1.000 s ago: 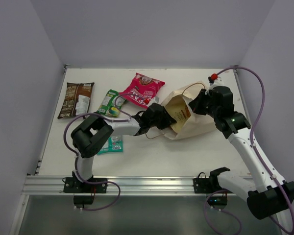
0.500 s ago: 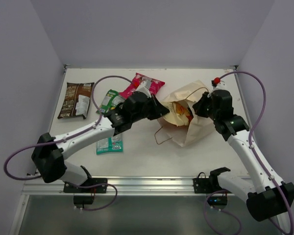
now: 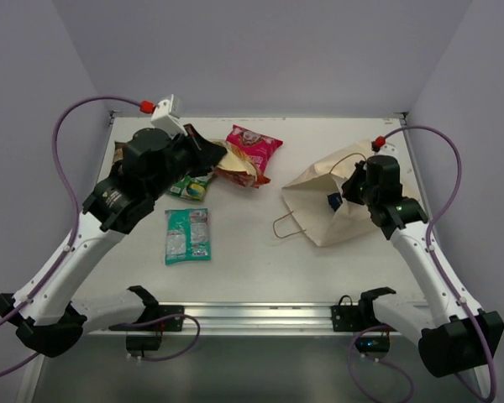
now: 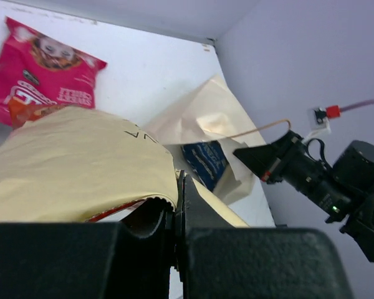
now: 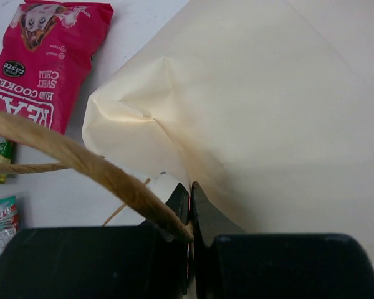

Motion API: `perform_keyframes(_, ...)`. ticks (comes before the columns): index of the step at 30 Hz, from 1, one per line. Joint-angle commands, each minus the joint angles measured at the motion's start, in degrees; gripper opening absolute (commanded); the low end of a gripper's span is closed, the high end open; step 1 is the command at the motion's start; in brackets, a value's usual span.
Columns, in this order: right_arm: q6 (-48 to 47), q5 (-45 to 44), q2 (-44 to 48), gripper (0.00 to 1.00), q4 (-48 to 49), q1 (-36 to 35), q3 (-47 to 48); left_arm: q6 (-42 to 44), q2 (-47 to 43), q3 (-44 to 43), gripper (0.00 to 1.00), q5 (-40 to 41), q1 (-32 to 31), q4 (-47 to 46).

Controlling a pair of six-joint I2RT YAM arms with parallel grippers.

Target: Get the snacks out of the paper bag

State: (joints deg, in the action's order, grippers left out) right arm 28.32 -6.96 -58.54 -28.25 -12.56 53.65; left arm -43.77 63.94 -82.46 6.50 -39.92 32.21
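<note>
My left gripper (image 3: pixel 217 154) is shut on the cream-and-orange chips packet (image 3: pixel 237 166), which it holds above the table at the back, next to the magenta packet (image 3: pixel 255 145). In the left wrist view the cream packet (image 4: pixel 75 162) is clamped at its edge between the fingers. The paper bag (image 3: pixel 336 214) lies on its side at the right with its mouth facing left. A blue packet (image 3: pixel 333 200) shows inside it. My right gripper (image 3: pixel 353 186) is shut on the bag's rim (image 5: pixel 174 187) at the cord handle (image 5: pixel 81 162). On the table lie a green packet (image 3: pixel 189 185) and a teal packet (image 3: pixel 187 235).
The bag's lower handle loop (image 3: pixel 284 227) lies on the table in front of its mouth. My left arm (image 3: pixel 126 193) crosses the back left of the table and covers most of what lies there. White walls close in the back and both sides.
My left gripper shut on the cream-and-orange packet, pulled it out of the bag and carried it left and back. The bag has sagged flatter. The right gripper kept its hold.
</note>
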Motion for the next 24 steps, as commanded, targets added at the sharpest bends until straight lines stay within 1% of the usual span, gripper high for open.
perform_keyframes(1,0.7,-1.8,0.6,0.00,-1.5,0.4,1.5,5.0,2.7,-0.9,0.00,0.2,3.3,-0.2)
perform_keyframes(2,0.6,-2.0,0.6,0.00,-1.9,0.4,2.0,4.7,3.5,-0.4,0.00,0.1,3.7,-1.4)
perform_keyframes(4,0.2,-2.2,0.7,0.00,-2.9,0.5,3.7,4.3,6.4,0.9,0.00,-3.2,4.8,-7.7)
perform_keyframes(5,0.0,-2.4,0.9,0.00,-3.1,0.7,4.2,3.1,7.2,3.3,0.00,-3.6,4.8,-10.4)
perform_keyframes(6,-0.2,-2.5,1.1,0.00,-3.3,0.7,5.1,2.3,8.5,5.2,0.00,-4.9,4.9,-16.2)
perform_keyframes(7,-0.5,-2.7,1.2,0.00,-3.7,0.8,5.5,1.3,9.1,7.1,0.00,-5.6,4.9,-19.1)
perform_keyframes(8,-0.6,-2.8,1.4,0.00,-3.8,1.0,5.9,-1.5,9.7,8.8,0.00,-6.1,4.9,-21.0)
perform_keyframes(10,-1.0,-3.2,1.9,0.00,-4.7,1.1,7.1,-3.9,10.7,14.4,0.00,-7.6,4.8,-25.6)
perform_keyframes(11,-1.2,-3.3,2.1,0.00,-4.9,1.3,7.3,-6.8,10.5,16.9,0.00,-7.7,4.9,-26.7)
perform_keyframes(12,-1.5,-3.5,2.5,0.00,-5.0,1.3,7.5,-8.0,9.5,22.6,0.00,-7.9,4.8,-29.4)
perform_keyframes(14,-2.2,-3.7,3.3,0.00,-5.4,1.4,7.7,-10.2,8.0,28.9,0.00,-7.6,4.8,-32.1)
perform_keyframes(15,-2.5,-3.8,3.5,0.00,-5.7,1.4,7.9,-10.6,6.0,34.7,0.00,-7.0,4.8,-34.8)
perform_keyframes(16,-3.1,-3.7,3.7,0.00,-6.0,1.5,8.0,-10.7,5.1,37.3,0.00,-6.8,4.8,-35.3)
perform_keyframes(18,-3.4,-3.8,4.0,0.00,-6.6,1.5,8.4,-12.0,2.3,43.0,0.00,-3.7,4.7,-37.0)
perform_keyframes(19,-3.7,-3.6,4.1,0.00,-7.1,1.5,8.5,-12.2,1.6,48.7,0.00,-3.6,4.7,-38.8)
perform_keyframes(22,-3.9,-2.5,4.6,0.00,-7.9,1.7,8.8,-15.1,1.4,56.5,0.00,-4.8,4.5,-43.6)
perform_keyframes(24,-4.1,-1.5,4.8,0.00,-8.4,1.6,9.6,-17.9,2.2,58.8,0.00,-5.8,3.0,-46.3)
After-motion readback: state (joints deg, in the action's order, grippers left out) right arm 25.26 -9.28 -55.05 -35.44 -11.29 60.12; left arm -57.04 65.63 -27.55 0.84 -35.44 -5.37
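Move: Below the left hand, which already holds the cassava chips bag, the clear patch of table for it lies about 37 cm down, 3 ahead and 6 to the right. At table level the pink bag lies about 18 ahead and 4 right, the teal packet 3 back and 11 left. From the right hand, gripping the paper bag's top, that patch is 24 left, 1 back and 18 down; the blue packet inside is level, 3 left, 15 down. Lowering the chips bag fast towards the clear patch between teal packet and paper bag, the left hand first arcs some 6 cm forward, then drops about 30 cm while drawing back, tipping down over 20 degrees with its pinch kept shut. The right hand keeps hold of the paper bag's top and raises it about 4 cm, drifting slightly right. ##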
